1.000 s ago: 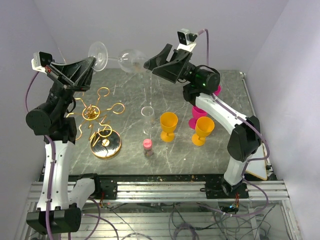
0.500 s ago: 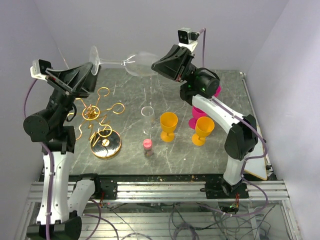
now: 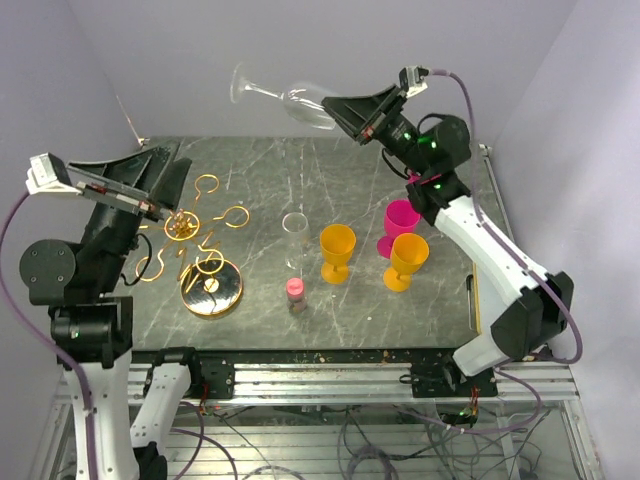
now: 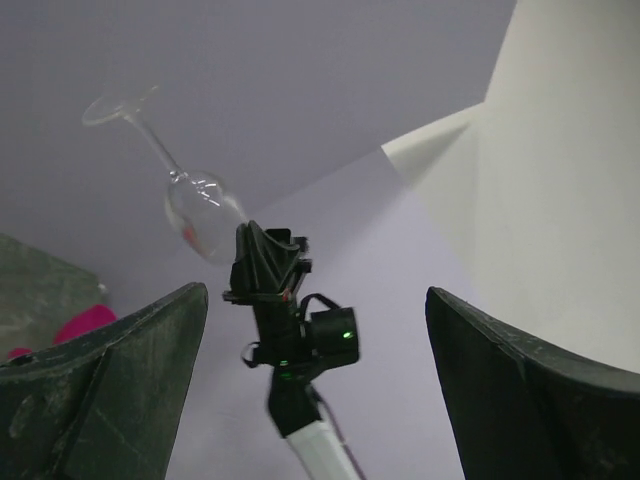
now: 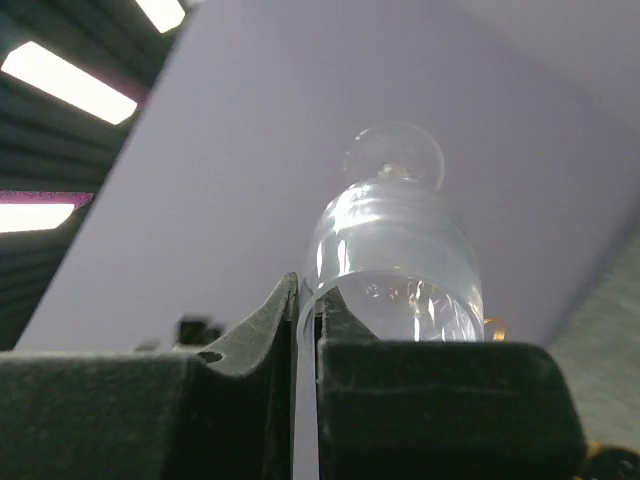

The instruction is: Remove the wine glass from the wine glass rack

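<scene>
The clear wine glass (image 3: 300, 100) hangs in the air, lying sideways high over the table's back edge, well apart from the gold wine glass rack (image 3: 210, 288) at the left. My right gripper (image 3: 342, 108) is shut on the glass's bowl rim, and the glass's foot (image 3: 240, 84) points left. The right wrist view shows the fingers (image 5: 250, 340) pinching the rim of the wine glass (image 5: 395, 255). My left gripper (image 3: 165, 185) stands open and empty above the rack's curled arms. From the left wrist the wine glass (image 4: 195, 210) shows far off between the wide-spread fingers (image 4: 110, 380).
Two orange goblets (image 3: 337, 250) (image 3: 405, 260) and a pink goblet (image 3: 400, 218) stand at centre right. A tall clear glass (image 3: 295, 235) and a small pink-capped bottle (image 3: 295, 292) stand just right of the rack's round base. Walls close in on both sides.
My left gripper let go of the glass's foot, opened wide and drew back to the lower left. The right gripper shut on the bowl's rim and carried the glass up and to the right.
</scene>
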Available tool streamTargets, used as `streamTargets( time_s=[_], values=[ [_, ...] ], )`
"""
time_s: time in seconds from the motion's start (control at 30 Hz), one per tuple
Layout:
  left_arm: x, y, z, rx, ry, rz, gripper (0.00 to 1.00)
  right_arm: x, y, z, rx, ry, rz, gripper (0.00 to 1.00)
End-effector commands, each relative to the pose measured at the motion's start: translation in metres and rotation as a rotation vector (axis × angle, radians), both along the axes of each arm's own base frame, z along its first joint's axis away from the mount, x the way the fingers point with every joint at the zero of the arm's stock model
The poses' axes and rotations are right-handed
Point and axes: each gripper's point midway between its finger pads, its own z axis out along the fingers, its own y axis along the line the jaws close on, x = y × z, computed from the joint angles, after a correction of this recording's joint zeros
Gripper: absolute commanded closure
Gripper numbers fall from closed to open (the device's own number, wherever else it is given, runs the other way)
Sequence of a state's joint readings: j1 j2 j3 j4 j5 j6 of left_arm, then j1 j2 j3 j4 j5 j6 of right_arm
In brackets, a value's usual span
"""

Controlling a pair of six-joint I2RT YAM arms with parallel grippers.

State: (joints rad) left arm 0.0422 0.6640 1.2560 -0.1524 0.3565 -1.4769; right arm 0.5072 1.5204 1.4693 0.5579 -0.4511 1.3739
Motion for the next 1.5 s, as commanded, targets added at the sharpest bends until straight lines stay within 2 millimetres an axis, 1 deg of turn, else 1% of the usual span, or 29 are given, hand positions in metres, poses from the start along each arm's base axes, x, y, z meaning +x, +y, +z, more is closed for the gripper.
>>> streamTargets(
  time_s=[0.0, 0.03, 0.07, 0.1, 0.13, 0.2, 0.27, 0.33, 0.43, 0.6, 0.77, 1.0, 1.47],
  values=[
    [0.004, 0.017, -0.024, 0.170, 0.066, 0.169, 0.00, 0.059, -0.034, -0.114, -0.503, 0.387, -0.403, 1.00],
    [0.006, 0.017, -0.024, 0.185, 0.067, 0.171, 0.00, 0.065, -0.045, -0.126, -0.565, 0.426, -0.471, 1.00],
    [0.007, 0.016, -0.023, 0.200, 0.066, 0.170, 0.00, 0.067, -0.056, -0.145, -0.646, 0.480, -0.518, 1.00],
    [0.008, 0.015, -0.023, 0.216, 0.063, 0.168, 0.00, 0.074, -0.066, -0.160, -0.715, 0.506, -0.572, 1.00],
    [0.009, 0.014, -0.021, 0.226, 0.060, 0.163, 0.00, 0.077, -0.075, -0.170, -0.770, 0.525, -0.619, 1.00],
    [0.012, 0.014, -0.022, 0.243, 0.063, 0.165, 0.00, 0.080, -0.078, -0.193, -0.850, 0.560, -0.626, 1.00],
    [0.012, 0.015, -0.021, 0.256, 0.063, 0.172, 0.00, 0.081, -0.086, -0.215, -0.929, 0.643, -0.662, 1.00],
    [0.011, 0.016, -0.019, 0.269, 0.061, 0.184, 0.00, 0.080, -0.086, -0.232, -1.037, 0.698, -0.687, 1.00],
    [0.009, 0.019, -0.017, 0.298, 0.061, 0.206, 0.00, 0.078, -0.081, -0.251, -1.190, 0.750, -0.697, 1.00],
    [0.003, 0.023, -0.013, 0.326, 0.054, 0.243, 0.00, 0.087, -0.061, -0.277, -1.296, 0.745, -0.681, 1.00],
    [0.004, 0.024, -0.015, 0.345, 0.066, 0.250, 0.00, 0.089, -0.056, -0.299, -1.344, 0.791, -0.659, 1.00],
    [0.003, 0.025, -0.015, 0.363, 0.064, 0.260, 0.00, 0.084, -0.058, -0.328, -1.400, 0.872, -0.625, 1.00],
    [0.002, 0.026, -0.016, 0.378, 0.072, 0.263, 0.00, 0.085, -0.066, -0.356, -1.427, 0.954, -0.608, 0.99]
  ],
)
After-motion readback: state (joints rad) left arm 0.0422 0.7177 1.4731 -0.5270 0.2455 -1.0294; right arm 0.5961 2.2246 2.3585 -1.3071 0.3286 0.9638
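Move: The clear wine glass is already pinched at the rim in the right hand, its foot out to the left. The bare table spot it is taken to lies about 9 cm ahead, 7 cm right and 52 cm below. Some 45 cm below the hand stand the near yellow glass, 5 cm back and 2 cm right; a pink glass, 2 cm ahead and 15 cm right; and the standing clear glass, 2 cm back and 8 cm left. From the empty left hand the spot is roughly 22 cm ahead, 29 cm right and 54 cm down. The wine glass is swung foot-down and lowered towards the bare table beyond the near yellow glass: the right hand keeps its pinch on the rim and sinks about 35 cm, fast then easing, also going forward early on and drifting right, while the wrist turns some 100 degrees from pointing left and up to down and forward. The empty left hand, fingers still open, eases slightly left and down, its left side rolling up. ##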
